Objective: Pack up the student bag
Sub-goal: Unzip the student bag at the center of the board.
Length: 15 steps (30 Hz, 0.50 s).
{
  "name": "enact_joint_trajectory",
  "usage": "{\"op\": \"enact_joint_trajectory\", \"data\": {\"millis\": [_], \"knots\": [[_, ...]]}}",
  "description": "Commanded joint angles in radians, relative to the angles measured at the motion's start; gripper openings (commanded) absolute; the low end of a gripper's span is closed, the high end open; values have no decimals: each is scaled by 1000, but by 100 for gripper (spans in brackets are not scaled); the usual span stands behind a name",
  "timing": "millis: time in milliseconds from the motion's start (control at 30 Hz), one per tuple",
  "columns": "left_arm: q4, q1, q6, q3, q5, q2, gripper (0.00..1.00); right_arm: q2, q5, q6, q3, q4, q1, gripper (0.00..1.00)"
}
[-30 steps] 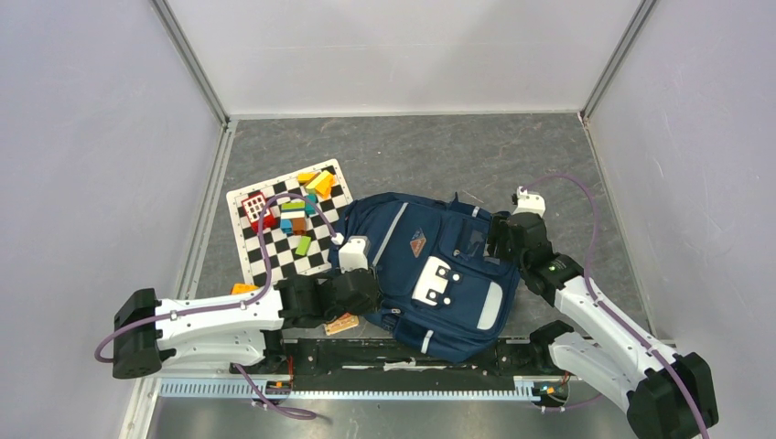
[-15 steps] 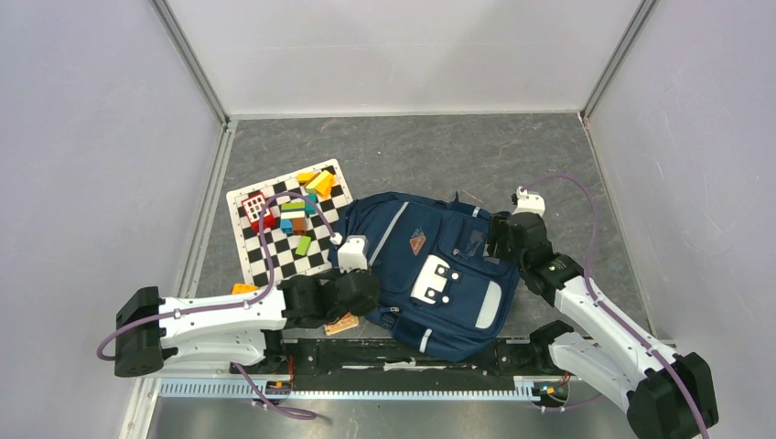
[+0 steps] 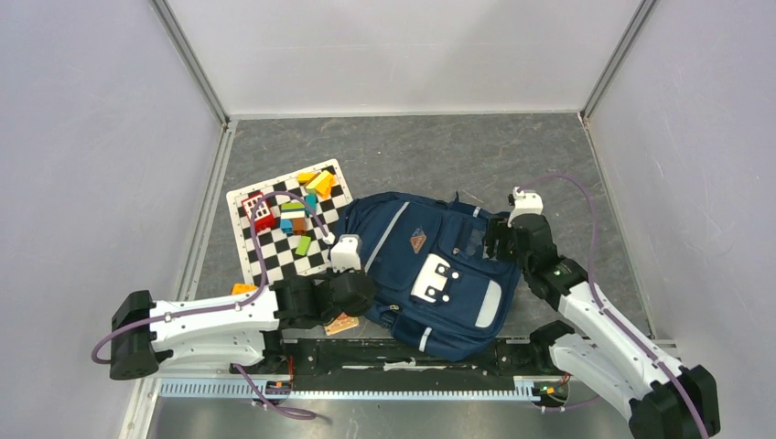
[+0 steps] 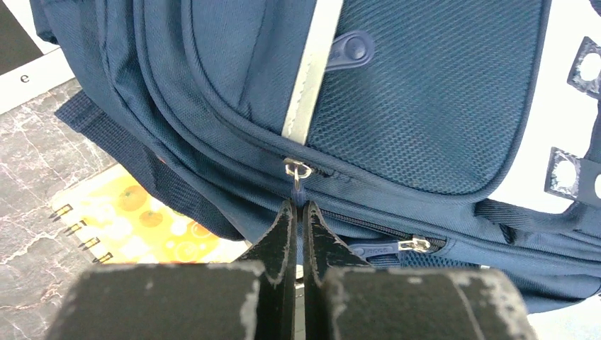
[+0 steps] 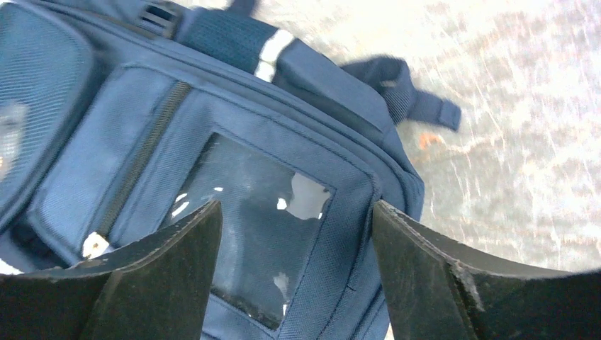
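The student bag [image 3: 439, 274], navy with grey stripes, lies flat on the table between my two arms. My left gripper [image 3: 369, 291] is at the bag's near left edge. In the left wrist view the left gripper [image 4: 298, 207] is shut on the blue zipper pull [image 4: 298, 190], which hangs from a metal ring on the bag [image 4: 425, 106]. My right gripper [image 3: 501, 241] hovers over the bag's far right side. In the right wrist view the right gripper [image 5: 296, 207] is open, its fingers on either side of a clear window pocket [image 5: 262, 212], gripping nothing.
A spiral notebook with an orange cover [image 4: 135, 219] lies partly under the bag's near left edge, and shows as the notebook [image 3: 341, 323] from above. A checkerboard mat [image 3: 265, 261] with several coloured blocks [image 3: 295, 215] lies left of the bag. Walls enclose the table.
My left gripper has closed on the zipper pull and drawn slightly left. The right gripper's fingers have spread a little wider over the bag.
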Motion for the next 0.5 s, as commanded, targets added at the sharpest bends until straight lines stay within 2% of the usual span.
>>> {"op": "enact_joint_trajectory", "data": {"millis": [0,67,167,300,467], "knots": [[85,10,67,10,-45,-46,2,-95,-210,-180,32,194,25,83],[73,22,72,14,-33,-55,2,-92,-273,-232,45,221,66,84],[48,55,76,25,-4,-58,2,-34,-260,-296,84,237,213,85],[14,119,96,47,44,-25,2,68,-152,-351,131,291,469,84],[-11,145,114,64,59,-8,2,216,29,-429,219,341,726,85]]}}
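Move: The left hand's fingers are already shut on one zipper pull near the bag's near-left corner. The second zipper pull lies some 5 cm to its right and 3 cm back, a touch lower. From the open right hand, over the bag's far-right corner, that second pull is about 22 cm left, 14 cm back and 4 cm down. On the way, the white patch lies roughly 13 cm left and 9 cm back of the right hand, 3 cm below. The left fingers keep their pinch on the zipper pull and drag it, bag and all, about 2 cm left and a little forward. Meanwhile the right hand rises clear of the bag's far-right corner and sweeps fast to the left, some 18 cm, drawing back and lifting about 6 cm each, over the white patch towards the second zipper pull and the left hand. It swings nearly 50 degrees counter-clockwise, its fingers tipping up somewhat and staying wide open. ##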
